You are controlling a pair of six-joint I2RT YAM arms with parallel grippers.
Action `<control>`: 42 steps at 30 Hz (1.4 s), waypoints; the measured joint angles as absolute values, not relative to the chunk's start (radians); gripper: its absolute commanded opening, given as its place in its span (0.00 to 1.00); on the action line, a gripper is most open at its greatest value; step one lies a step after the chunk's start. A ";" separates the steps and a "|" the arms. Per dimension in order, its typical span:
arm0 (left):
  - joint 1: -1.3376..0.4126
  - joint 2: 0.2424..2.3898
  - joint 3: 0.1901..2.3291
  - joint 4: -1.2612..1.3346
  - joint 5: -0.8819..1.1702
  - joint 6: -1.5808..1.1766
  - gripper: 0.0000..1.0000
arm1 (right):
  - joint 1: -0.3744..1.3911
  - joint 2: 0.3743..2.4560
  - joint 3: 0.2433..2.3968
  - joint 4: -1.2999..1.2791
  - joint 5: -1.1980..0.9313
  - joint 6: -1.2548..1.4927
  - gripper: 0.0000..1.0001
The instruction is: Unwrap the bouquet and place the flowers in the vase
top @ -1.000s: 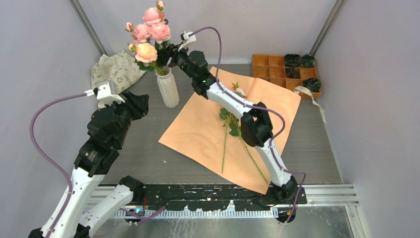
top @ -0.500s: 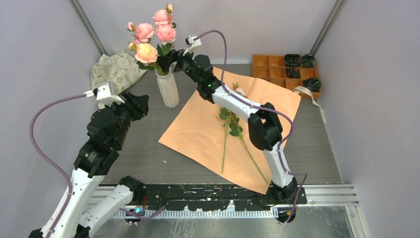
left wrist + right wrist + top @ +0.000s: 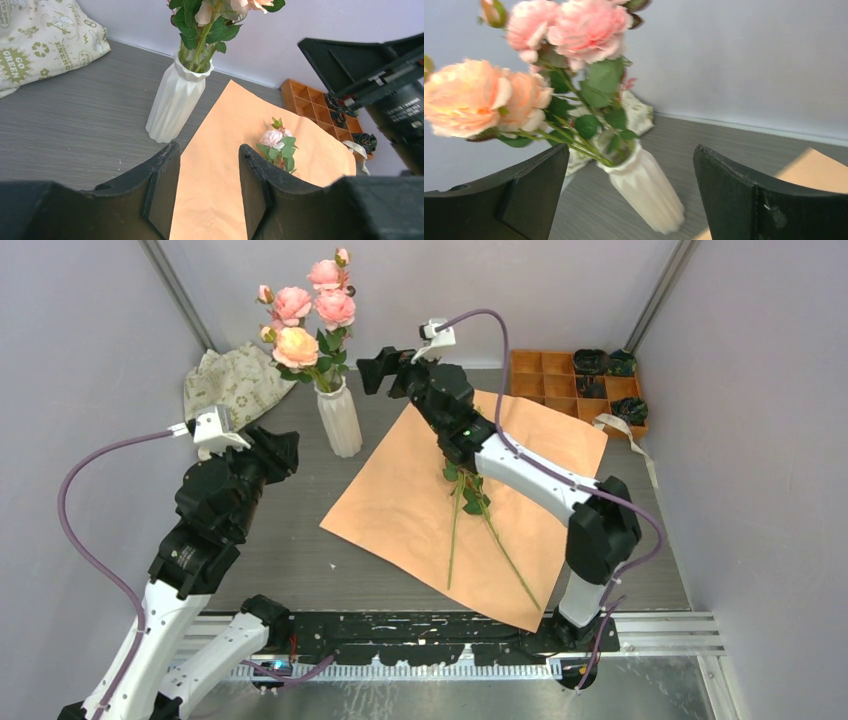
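Observation:
The white ribbed vase point(image 3: 339, 420) stands at the back left and holds several pink and peach flowers point(image 3: 308, 308). My right gripper point(image 3: 372, 368) hangs open just right of the blooms, with nothing between its fingers; its wrist view looks at the vase point(image 3: 649, 195) and the flowers point(image 3: 574, 30). The bouquet is unwrapped: its orange paper point(image 3: 420, 510) lies flat, with a few long-stemmed flowers point(image 3: 463, 495) still on it. My left gripper point(image 3: 209, 150) is open and empty, held up at the left, aimed at the vase point(image 3: 175, 107) and the paper's corner point(image 3: 220, 200).
A cream patterned cloth bag point(image 3: 235, 380) lies behind the vase by the left wall. A wooden compartment tray point(image 3: 560, 380) with dark items sits at the back right, and a cream ribbon point(image 3: 625, 435) lies beside it. Grey walls close in on three sides.
My right gripper opened, let go of the flowers in the vase and drew back to the right. The blooms stayed standing in the vase. The left arm has not moved.

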State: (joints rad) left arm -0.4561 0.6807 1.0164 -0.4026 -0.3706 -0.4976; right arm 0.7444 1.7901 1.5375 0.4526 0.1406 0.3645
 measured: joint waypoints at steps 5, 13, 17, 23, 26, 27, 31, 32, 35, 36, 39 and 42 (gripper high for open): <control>-0.456 0.678 1.017 -0.404 -0.366 -0.500 0.48 | 0.737 1.664 1.497 0.211 0.309 0.310 1.00; -0.456 0.677 1.017 -0.406 -0.342 -0.522 0.47 | 0.707 1.617 1.474 -0.204 0.514 0.313 0.89; -0.456 0.677 1.017 -0.414 -0.336 -0.526 0.47 | 0.705 1.617 1.411 -0.308 0.519 0.362 0.81; -0.456 0.682 1.017 -0.422 -0.324 -0.543 0.47 | 0.706 1.626 1.248 -0.413 0.461 0.465 0.74; -0.456 0.690 1.017 -0.425 -0.314 -0.547 0.47 | 0.706 1.646 1.211 -0.432 0.442 0.497 0.67; -0.456 0.690 1.017 -0.424 -0.313 -0.548 0.47 | 0.706 1.655 1.206 -0.438 0.440 0.504 0.63; -0.456 0.691 1.017 -0.424 -0.305 -0.552 0.47 | 0.706 1.700 1.206 -0.438 0.435 0.520 0.56; -0.456 0.691 1.017 -0.424 -0.303 -0.553 0.47 | 0.704 1.716 1.208 -0.439 0.433 0.523 0.54; -0.456 0.691 1.017 -0.425 -0.302 -0.558 0.47 | 0.695 1.778 1.227 -0.444 0.426 0.530 0.48; -0.456 0.689 1.017 -0.425 -0.302 -0.560 0.47 | 0.690 1.802 1.238 -0.446 0.421 0.531 0.47; -0.456 0.686 1.017 -0.425 -0.302 -0.564 0.47 | 0.669 1.856 1.268 -0.451 0.399 0.534 0.47; -0.456 0.683 1.017 -0.425 -0.303 -0.565 0.47 | 0.641 1.882 1.288 -0.452 0.381 0.535 0.47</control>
State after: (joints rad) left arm -0.4561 0.6834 1.0168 -0.4248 -0.3027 -0.5652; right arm 0.6407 1.8816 1.2884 -0.4519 0.3805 0.5346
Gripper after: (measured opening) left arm 0.472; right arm 0.474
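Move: Below and to the right of the empty right hand lie the last flowers, their leafy stems about 18 cm right, 6 cm back and 36 cm down. The filled vase stands some 5 cm ahead and 10 cm left, its middle roughly 26 cm lower. The paper under the flowers has its middle about 12 cm back, 18 cm right, 38 cm down. From the left hand, those stems are some 11 cm ahead, 31 cm right, 35 cm below. Swinging away from the vase, the right hand first sweeps about 16 cm to its right, then sinks steeply, some 33 cm in all, drawing back about 8 cm and easing slightly forward at the end. Its wrist tips the fingers from forward-left to pointing down, and they narrow from wide open to about half, over the leafy stems. ##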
